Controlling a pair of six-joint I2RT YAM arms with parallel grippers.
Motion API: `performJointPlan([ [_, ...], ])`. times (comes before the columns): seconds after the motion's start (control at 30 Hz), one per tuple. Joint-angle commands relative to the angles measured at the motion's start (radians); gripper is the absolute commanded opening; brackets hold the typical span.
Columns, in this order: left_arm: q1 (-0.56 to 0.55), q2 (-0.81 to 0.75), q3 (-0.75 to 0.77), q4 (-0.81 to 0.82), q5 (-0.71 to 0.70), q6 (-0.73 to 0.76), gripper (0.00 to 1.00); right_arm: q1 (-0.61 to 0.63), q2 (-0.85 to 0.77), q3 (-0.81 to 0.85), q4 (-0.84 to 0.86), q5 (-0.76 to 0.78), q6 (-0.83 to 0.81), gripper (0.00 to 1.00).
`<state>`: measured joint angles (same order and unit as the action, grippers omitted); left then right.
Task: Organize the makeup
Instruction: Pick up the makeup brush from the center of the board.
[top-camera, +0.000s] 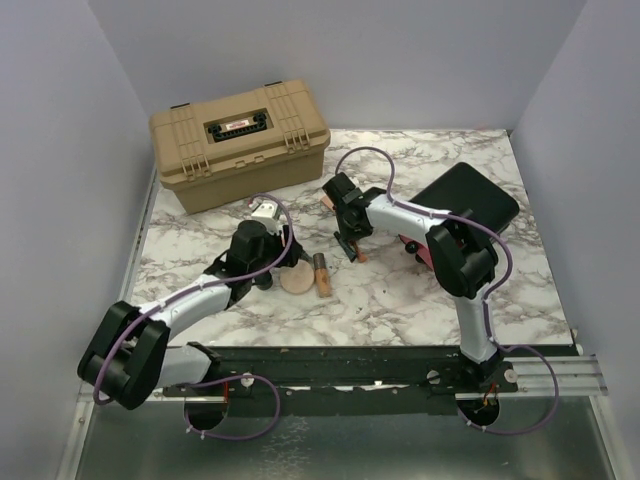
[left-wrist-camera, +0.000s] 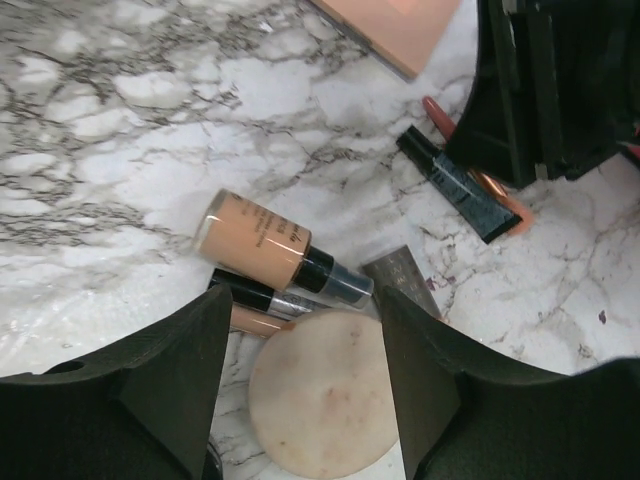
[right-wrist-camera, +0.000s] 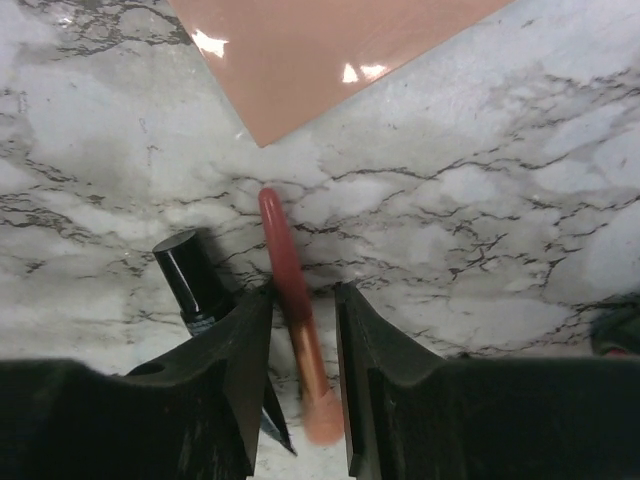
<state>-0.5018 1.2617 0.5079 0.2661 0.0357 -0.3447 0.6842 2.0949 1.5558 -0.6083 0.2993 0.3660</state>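
The makeup lies mid-table. My left gripper (top-camera: 276, 262) (left-wrist-camera: 305, 330) is open, its fingers on either side of the round peach compact (top-camera: 297, 278) (left-wrist-camera: 325, 400); the right finger is at the compact's edge and the left one stands clear. Just beyond the compact are a peach foundation bottle (left-wrist-camera: 255, 240), a slim black-and-silver tube (left-wrist-camera: 250, 293) and a copper tube (top-camera: 322, 273). My right gripper (top-camera: 352, 243) (right-wrist-camera: 302, 300) is open around a blurred slim red-to-orange stick (right-wrist-camera: 292, 300), with a gap on both sides. A black-capped tube (right-wrist-camera: 190, 275) lies by its left finger. The square pink compact (right-wrist-camera: 320, 50) (left-wrist-camera: 395, 25) is ahead.
A closed tan toolbox (top-camera: 240, 140) stands at the back left. A black box with pink drawers (top-camera: 468, 200) sits at the right, behind the right arm. Grey walls close in the marble table (top-camera: 400, 310) on three sides.
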Motion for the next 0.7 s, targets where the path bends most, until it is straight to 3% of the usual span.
performJointPlan([
  [0.0, 0.009, -0.081, -0.039, 0.02, -0.181, -0.058, 0.64, -0.004, 0.005, -0.027, 0.003, -0.044, -0.008, 0.31],
  [0.13, 0.013, -0.135, -0.063, 0.022, -0.281, -0.107, 0.64, -0.003, 0.009, -0.051, -0.009, -0.062, -0.009, 0.28],
  [0.27, 0.012, -0.192, -0.086, 0.039, -0.324, -0.149, 0.64, -0.003, -0.006, -0.051, -0.017, -0.061, -0.025, 0.12],
  [0.67, 0.013, -0.289, -0.127, 0.086, -0.308, -0.207, 0.65, -0.002, -0.163, -0.088, -0.051, -0.053, -0.043, 0.05],
])
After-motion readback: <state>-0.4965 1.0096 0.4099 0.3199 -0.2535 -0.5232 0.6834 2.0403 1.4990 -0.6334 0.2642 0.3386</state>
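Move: The makeup brush lies between the right hand's parted fingers, its middle about 1 cm lower and hardly 1 cm back. The black tube beside it is about 2 cm to that hand's left and 1 cm back; the pink palette is some 9 cm ahead and 2 cm left, and the grey-capped bottle 6 cm back and 7 cm left. From the left hand, the brush is some 13 cm right, 6 cm ahead and 8 cm down. The makeup brush is pinched at its middle as the right fingers, already either side of it, settle another half centimetre and close; still pointing steeply down, they then draw back about 1 cm, slightly left, and just begin to rise. The empty left hand clears off left and up from the bottles and puff, swinging counter-clockwise and tilting up, fingers still open. ##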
